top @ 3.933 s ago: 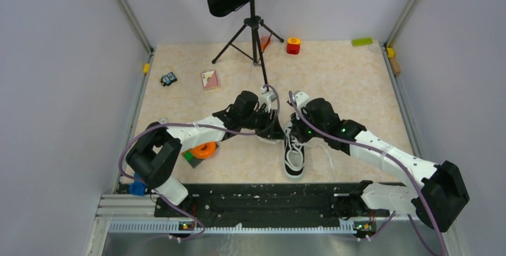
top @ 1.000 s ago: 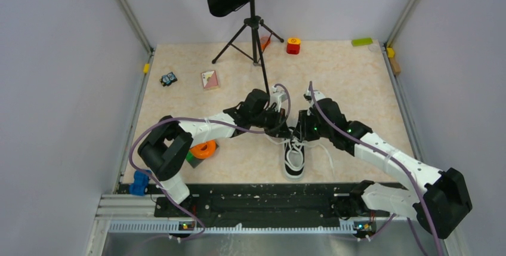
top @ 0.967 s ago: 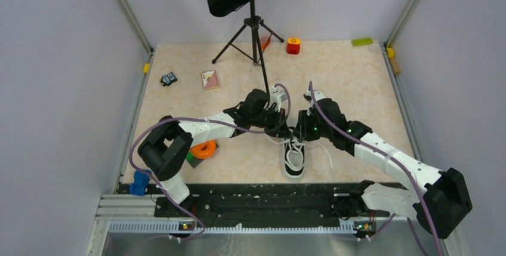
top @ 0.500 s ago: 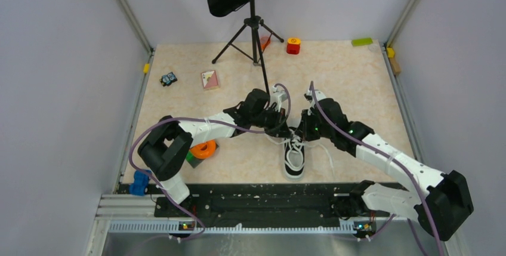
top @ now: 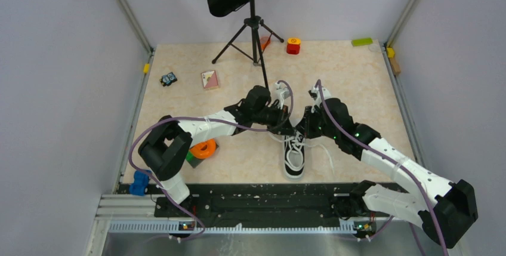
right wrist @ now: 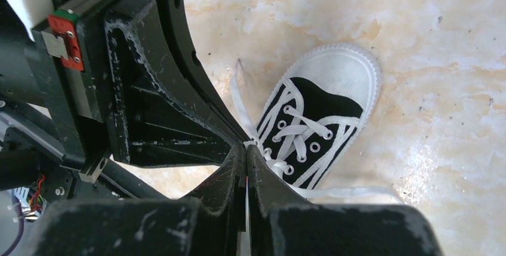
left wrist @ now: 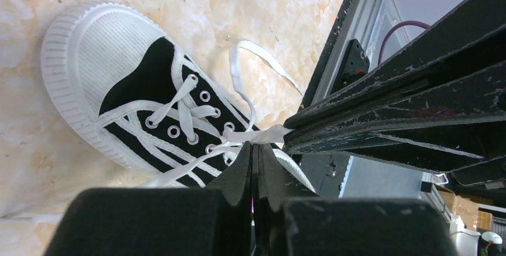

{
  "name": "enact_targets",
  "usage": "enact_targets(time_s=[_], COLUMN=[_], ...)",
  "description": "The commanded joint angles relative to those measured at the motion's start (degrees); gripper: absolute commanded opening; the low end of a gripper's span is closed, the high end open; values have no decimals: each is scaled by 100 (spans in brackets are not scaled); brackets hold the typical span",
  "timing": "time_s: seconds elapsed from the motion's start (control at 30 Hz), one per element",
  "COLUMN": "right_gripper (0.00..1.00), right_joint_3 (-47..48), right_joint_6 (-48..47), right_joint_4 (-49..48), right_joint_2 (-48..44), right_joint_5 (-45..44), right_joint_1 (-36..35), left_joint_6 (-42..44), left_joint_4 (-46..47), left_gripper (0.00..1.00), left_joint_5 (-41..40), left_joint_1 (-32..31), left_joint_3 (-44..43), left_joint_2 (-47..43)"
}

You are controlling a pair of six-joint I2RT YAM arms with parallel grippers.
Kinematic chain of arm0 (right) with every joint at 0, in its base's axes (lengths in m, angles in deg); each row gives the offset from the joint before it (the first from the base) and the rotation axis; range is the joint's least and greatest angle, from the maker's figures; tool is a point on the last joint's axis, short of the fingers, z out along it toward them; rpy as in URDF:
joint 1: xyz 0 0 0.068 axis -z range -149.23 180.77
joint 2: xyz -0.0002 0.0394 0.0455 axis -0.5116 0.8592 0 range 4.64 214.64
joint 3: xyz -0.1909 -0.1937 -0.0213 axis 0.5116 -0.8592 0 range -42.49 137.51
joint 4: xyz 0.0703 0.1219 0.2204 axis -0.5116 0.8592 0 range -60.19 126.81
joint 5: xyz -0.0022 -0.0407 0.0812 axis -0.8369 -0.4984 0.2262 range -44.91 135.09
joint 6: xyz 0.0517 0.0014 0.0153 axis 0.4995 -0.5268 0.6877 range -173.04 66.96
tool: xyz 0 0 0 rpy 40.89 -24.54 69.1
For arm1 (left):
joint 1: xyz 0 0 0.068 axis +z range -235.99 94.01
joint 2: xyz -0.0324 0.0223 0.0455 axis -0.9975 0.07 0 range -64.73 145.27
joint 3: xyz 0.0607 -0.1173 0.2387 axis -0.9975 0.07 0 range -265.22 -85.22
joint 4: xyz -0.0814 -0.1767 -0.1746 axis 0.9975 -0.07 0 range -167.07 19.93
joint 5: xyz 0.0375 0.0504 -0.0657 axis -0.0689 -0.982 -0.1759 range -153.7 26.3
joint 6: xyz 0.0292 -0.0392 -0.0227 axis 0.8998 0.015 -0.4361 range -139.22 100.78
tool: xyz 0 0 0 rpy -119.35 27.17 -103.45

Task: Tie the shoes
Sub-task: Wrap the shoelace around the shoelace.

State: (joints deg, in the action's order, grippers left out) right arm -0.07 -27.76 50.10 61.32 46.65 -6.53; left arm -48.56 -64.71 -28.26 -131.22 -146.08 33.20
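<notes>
The shoe (top: 293,156), a black low-top sneaker with a white toe cap (left wrist: 83,47), lies at mid-table with its toe toward the arms' bases. Its white laces (left wrist: 179,110) are loose. My left gripper (top: 290,127) and right gripper (top: 302,128) meet tip to tip above the shoe's tongue. In the left wrist view the left gripper (left wrist: 256,148) is shut on a lace strand (left wrist: 262,135) that runs straight into the right gripper's black fingers (left wrist: 388,107). The right gripper (right wrist: 246,147) is shut on the same white strand. One lace end (right wrist: 352,191) trails on the table.
A black music stand (top: 253,23) on a tripod stands behind the shoe. An orange tape roll (top: 204,149) lies by the left arm, with a blue part (top: 139,184) at the near left. A card (top: 209,79), a small toy (top: 169,79) and a red block (top: 293,45) lie further back.
The right gripper has closed on the lace beside the left gripper's tip. Both wrists have shifted slightly toward the far right. The shoe has stayed in place.
</notes>
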Motion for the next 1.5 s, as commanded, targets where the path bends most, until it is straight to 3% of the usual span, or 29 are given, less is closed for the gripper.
enact_targets(time_s=[0.0,0.4,0.67,0.77,0.83,1.2,1.47], right_gripper=[0,0,0,0,0,0,0], right_joint_3=[33,-77,-121,-111,-123,-155,-141], right_joint_6=[87,192,197,201,225,309,299], right_joint_4=[-490,-414,-402,-392,-401,-432,-481], right_joint_2=[-61,-131,-136,-127,-127,-95,-71], right_joint_5=[-49,-139,-139,-139,-139,-139,-139], right_joint_1=[56,56,56,57,56,56,56], left_joint_6=[96,267,182,67,4,782,1010], left_joint_4=[70,65,1121,1791,2078,1965,1065], left_gripper=[0,22,31,51,56,59,56], left_joint_5=[232,-56,-763,-866,-908,-1743,-2039], left_joint_1=[-55,-121,-203,-222,-238,-527,-530], left_joint_3=[-153,-67,817,1246,1427,1842,1739], left_joint_2=[106,73,-384,-549,-608,-1215,-1629])
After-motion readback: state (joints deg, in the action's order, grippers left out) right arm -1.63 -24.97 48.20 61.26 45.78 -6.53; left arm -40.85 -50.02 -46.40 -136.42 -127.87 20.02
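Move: The left fingers are shut on the white shoelace just above the sneaker's laced throat, with the right fingertips pinching the same lace about 2 cm to their right and 1 cm nearer the base. The shoe's middle lies about 5 cm back from the left hand and 8 cm below. The other loose lace lies some 13 cm to its right, 6 cm back and 11 cm down. The right hand has its pinched lace right at its fingertips. Opening almost in place first, the left hand lets go of its pinch on the shoelace. It then dips about 4 cm towards the shoe while drawing left, spreads to just over half open, and rises nearly level again, ending about 3 cm left, away from the right fingertips. It rolls some 20 degrees, its forward side coming up. The right hand stays put, keeping its pinch on the lace. ##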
